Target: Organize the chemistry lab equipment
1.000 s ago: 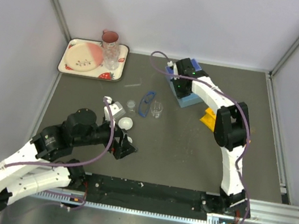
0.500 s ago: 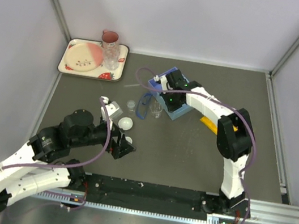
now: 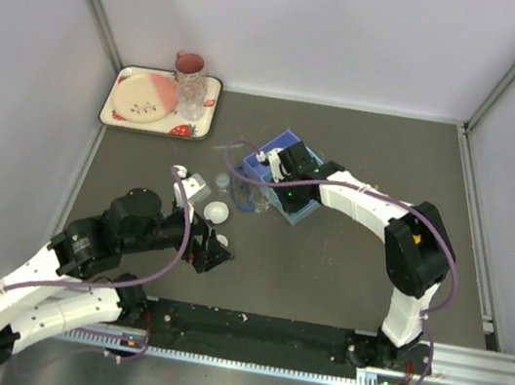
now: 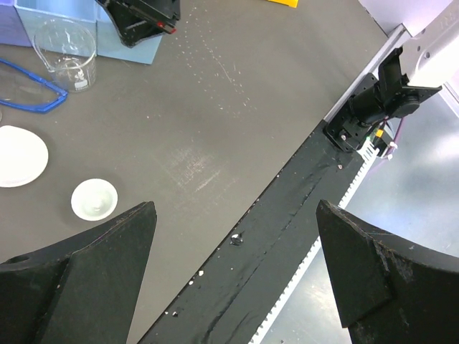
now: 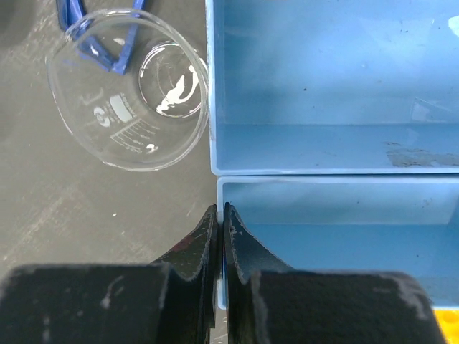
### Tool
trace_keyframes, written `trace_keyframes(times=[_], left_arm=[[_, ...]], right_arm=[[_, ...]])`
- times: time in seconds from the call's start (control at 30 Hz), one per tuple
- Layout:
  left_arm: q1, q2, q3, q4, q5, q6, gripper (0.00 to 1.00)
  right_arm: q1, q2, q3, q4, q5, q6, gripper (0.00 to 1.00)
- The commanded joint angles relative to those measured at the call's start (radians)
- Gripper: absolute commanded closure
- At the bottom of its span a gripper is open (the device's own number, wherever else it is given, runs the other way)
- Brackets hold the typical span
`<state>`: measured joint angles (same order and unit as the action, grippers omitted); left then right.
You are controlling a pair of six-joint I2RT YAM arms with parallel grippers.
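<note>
My right gripper [image 5: 221, 211] is shut on the near wall of the blue divided tray [image 5: 323, 107], which sits at table centre in the top view [image 3: 280, 147]. The small clear beaker [image 5: 133, 86] stands just left of the tray, touching the blue-rimmed goggles [image 3: 243, 176]. Two small white round dishes [image 4: 18, 154] [image 4: 95, 199] lie in front of them. My left gripper [image 4: 235, 215] is open and empty, high over the table, right of the dishes. A thin glass rod [image 3: 224, 145] lies behind the goggles. A corner of the yellow rack [image 5: 448, 337] shows beside the tray.
The cream strawberry tray [image 3: 206, 115] with its plate [image 3: 145, 95], pink mug [image 3: 191, 66] and clear tumbler [image 3: 192, 98] sits at the back left. A black strip [image 3: 254, 328] runs along the front edge. Metal frame rails bound the sides.
My right gripper has dragged the blue tray from the back toward the left and front, up to the beaker and goggles. My left arm has barely moved.
</note>
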<state>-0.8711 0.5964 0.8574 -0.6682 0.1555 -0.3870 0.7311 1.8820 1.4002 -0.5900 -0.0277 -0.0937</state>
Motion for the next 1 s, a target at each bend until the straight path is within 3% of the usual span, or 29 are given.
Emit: trace_keyframes(times=[0.0, 0.6, 0.9, 0.97], left_arm=[[0.003, 0.006, 0.025, 0.013, -0.008, -0.010, 0.01], [0.003, -0.015, 0.032, -0.040, -0.024, -0.023, 0.01], [0.004, -0.041, 0.008, -0.050, -0.028, -0.032, 0.01], [0.003, -0.040, 0.006, -0.051, -0.036, -0.029, 0.01]], right_arm=[[0.039, -0.079, -0.072, -0.011, -0.035, 0.049, 1.00], [0.165, -0.170, -0.265, 0.055, -0.006, 0.212, 1.00], [0.191, -0.261, -0.284, -0.001, 0.126, 0.264, 1.00], [0.191, -0.265, -0.236, -0.037, 0.159, 0.265, 0.85]])
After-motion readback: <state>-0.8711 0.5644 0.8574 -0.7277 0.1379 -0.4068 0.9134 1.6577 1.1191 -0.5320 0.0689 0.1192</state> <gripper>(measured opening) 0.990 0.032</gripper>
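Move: The blue compartment box is already pinched by its near-left rim in the right hand, its middle about 7 cm ahead of that hand and 4 cm lower; it is going to clear table about 9 cm straight back. The glass beaker stands about 7 cm to the right hand's left, just 1 cm ahead; the blue goggles lie 10 cm left and 2 cm ahead. From the left hand, the box is about 27 cm ahead, 13 cm right and 22 cm below. The blue box, its rim still pinched between the shut right fingers, is dragged back towards the robot's base by roughly 9 cm of hand travel, at nearly constant height and with hardly any wrist turn. The box's near-left wall keeps pushing along the beaker beside it; the fingers are still on the rim at the end. ##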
